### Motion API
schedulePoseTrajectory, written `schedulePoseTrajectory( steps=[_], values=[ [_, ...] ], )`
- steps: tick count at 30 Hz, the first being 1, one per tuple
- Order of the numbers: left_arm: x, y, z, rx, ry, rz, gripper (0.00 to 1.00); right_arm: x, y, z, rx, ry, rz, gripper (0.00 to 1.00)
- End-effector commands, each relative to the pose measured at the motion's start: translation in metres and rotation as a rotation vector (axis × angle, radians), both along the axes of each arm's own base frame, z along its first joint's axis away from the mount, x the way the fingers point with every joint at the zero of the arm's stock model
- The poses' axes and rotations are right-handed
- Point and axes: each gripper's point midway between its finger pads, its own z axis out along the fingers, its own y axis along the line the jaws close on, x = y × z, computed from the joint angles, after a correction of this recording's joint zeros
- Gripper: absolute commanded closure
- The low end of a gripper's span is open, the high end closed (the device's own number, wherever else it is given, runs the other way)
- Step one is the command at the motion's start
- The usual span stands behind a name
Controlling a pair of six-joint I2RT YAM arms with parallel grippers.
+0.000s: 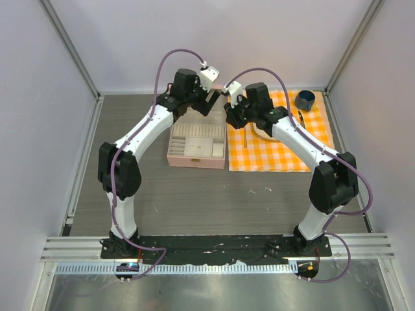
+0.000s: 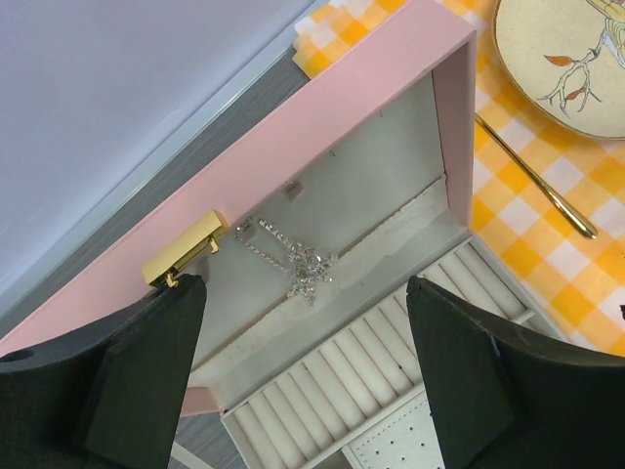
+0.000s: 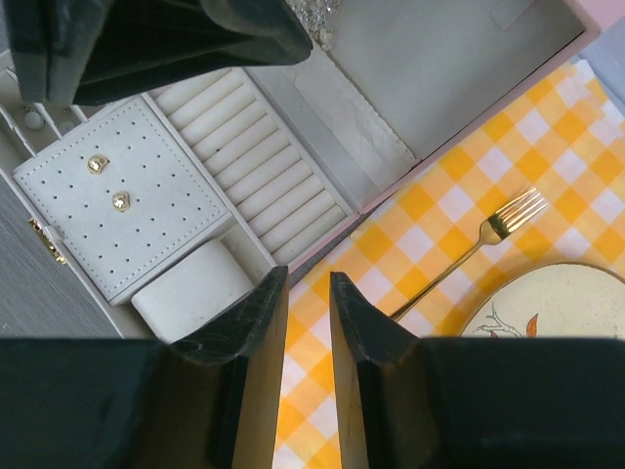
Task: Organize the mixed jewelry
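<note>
The pink case (image 2: 322, 93) stands open, its lid tipped back. A thin silvery chain with a sparkly snowflake pendant (image 2: 308, 269) lies on the lid's pale lining. My left gripper (image 2: 305, 293) hangs just above it, open wide with nothing between the fingers (image 2: 146, 362). Two small gold studs (image 3: 120, 200) sit on the perforated pad in the case. My right gripper (image 3: 309, 283) hovers over the case's right edge and the checked cloth, jaws a narrow gap apart and empty. Tiny pale bits (image 1: 268, 189) lie on the table in front of the cloth.
An orange checked cloth (image 1: 259, 159) lies right of the case. On it are a patterned plate (image 3: 557, 303), a gold fork (image 3: 498, 227), a knife (image 1: 301, 120) and a dark blue cup (image 1: 305, 99). Ring rolls (image 2: 361, 362) fill part of the case.
</note>
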Motion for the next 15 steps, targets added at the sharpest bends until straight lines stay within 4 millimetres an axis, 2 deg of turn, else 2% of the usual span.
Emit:
schedulePoseTrajectory(
  steps=[1,3,4,5,7,8,9,15],
  values=[
    [0.006,0.004,0.025,-0.044,-0.068,0.013,0.11,0.001,-0.001,0.02,0.02,-0.069,0.001,0.71],
    [-0.001,0.005,0.036,-0.063,-0.081,0.01,0.11,0.001,-0.002,0.019,0.02,-0.071,0.0,0.71],
    [-0.006,0.007,0.033,-0.062,-0.073,0.007,0.11,0.001,-0.002,0.019,0.019,-0.07,-0.001,0.71],
    [-0.011,0.009,0.044,-0.074,-0.089,0.007,0.11,0.002,-0.003,0.02,0.017,-0.075,-0.008,0.71],
    [-0.019,0.012,0.04,-0.073,-0.077,0.004,0.11,0.002,-0.006,0.021,0.014,-0.082,-0.018,0.71],
    [-0.026,0.016,0.051,-0.086,-0.089,0.003,0.11,0.003,-0.008,0.023,0.012,-0.088,-0.028,0.71],
    [-0.032,0.017,0.043,-0.081,-0.07,-0.003,0.11,0.003,-0.01,0.023,0.006,-0.091,-0.038,0.71],
    [-0.071,0.032,0.042,-0.098,-0.049,-0.013,0.11,0.0,-0.033,0.028,-0.055,-0.119,-0.108,0.64]
  ],
)
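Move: The necklace hangs inside the raised lid, roughly 3 cm ahead of the open left gripper, 1 cm to its right and 4 cm below. From that gripper the gold clasp is about 3 cm ahead, 3 cm left and 2 cm up; the ring rolls lie some 3 cm back, 3 cm left and 14 cm down. From the right gripper the necklace is about 10 cm ahead, 7 cm left and 2 cm lower; the fork lies about 7 cm ahead, 7 cm right and 18 cm below. Draw the empty left gripper back towards the base and somewhat to the left, almost level and gathering speed, about 6 cm in all, away from the necklace and the raised lid; keep its fingers wide and its wrist steady. Meanwhile let the right gripper sink some 1.5 cm, then ease it about as far to the right, its fingers still nearly shut on nothing. ##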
